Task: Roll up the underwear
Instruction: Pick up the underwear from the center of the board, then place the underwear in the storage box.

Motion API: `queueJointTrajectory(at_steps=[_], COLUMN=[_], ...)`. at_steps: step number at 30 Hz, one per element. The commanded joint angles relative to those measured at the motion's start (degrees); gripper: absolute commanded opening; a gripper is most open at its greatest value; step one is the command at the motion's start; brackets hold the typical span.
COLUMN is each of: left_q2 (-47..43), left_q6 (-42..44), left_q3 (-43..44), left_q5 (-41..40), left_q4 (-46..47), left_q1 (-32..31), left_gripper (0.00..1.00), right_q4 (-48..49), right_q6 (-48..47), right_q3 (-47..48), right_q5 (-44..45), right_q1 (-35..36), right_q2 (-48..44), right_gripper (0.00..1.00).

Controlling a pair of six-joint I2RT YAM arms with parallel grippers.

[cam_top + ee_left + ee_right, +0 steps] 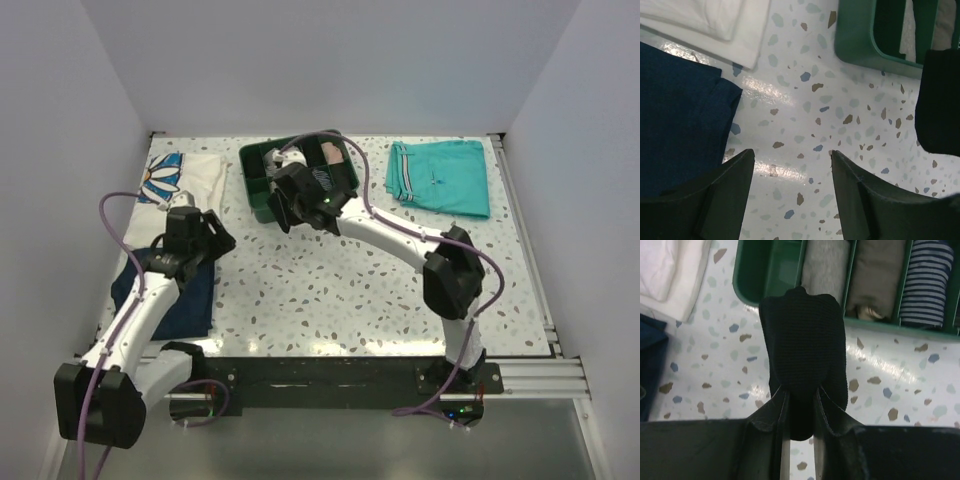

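The underwear (802,340) is a compact black roll, pinched at its near end by my right gripper (801,390), which is shut on it. It hangs above the speckled table just in front of the green tray (752,285). From above, the right gripper (290,208) sits at the tray's near left corner. The left wrist view catches the black roll (940,100) at its right edge. My left gripper (792,155) is open with nothing between its fingers, low over bare table beside the navy garment (680,115), left of the tray (262,205).
The tray's compartments hold a grey roll (825,265), a brown roll (875,275) and a striped roll (927,280). Teal shorts (440,175) lie at the back right. A white flower-print cloth (185,175) lies back left, with the navy garment (190,300) in front of it.
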Motion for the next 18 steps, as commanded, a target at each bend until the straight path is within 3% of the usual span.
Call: queueJointTrajectory(at_steps=[1,4,8,18], left_q2=[1.5,2.6,3.5,5.4], left_q6=[5.2,6.4,7.9,9.6], left_q3=[0.5,-0.2,-0.4,-0.9], left_q5=[11.8,15.9,18.2,20.7], left_q4=[0.6,1.2,1.4,2.2], left_q1=[7.3,9.9,11.2,12.4], left_gripper=[0.68,0.68,0.68,0.68], right_q4=[-8.6,-14.4,-18.9,-15.3], right_q6=[-4.9,-7.1,-9.1,-14.0], right_q3=[16.0,33.0,46.2,47.6], right_q5=[3.8,6.8,8.2,11.6], right_q1=[-0.2,-0.3,-0.4,-1.9], right_q2=[8.6,17.4,25.0,28.2], right_gripper=[0.0,0.0,0.0,0.0])
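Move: The right hand already holds the rolled dark underwear up in the air. The empty compartment at the green box's near left corner lies about 12 cm ahead, 9 cm left and 12 cm below it. The grey roll in the next compartment is some 14 cm ahead and 3 cm left; the black roll behind the empty slot is roughly 22 cm ahead and 12 cm left. From the left hand, that slot is about 21 cm ahead and 8 cm right, lower down. Forward at a steady height, the right hand carries the pinched roll towards the empty near-left compartment, about 9 cm in all and slowing. It also swings left some 5 cm before easing 2 cm back to the right. The wrist rolls roughly 10 degrees, left side dipping, and the fingers tip up slightly while keeping their grip. ##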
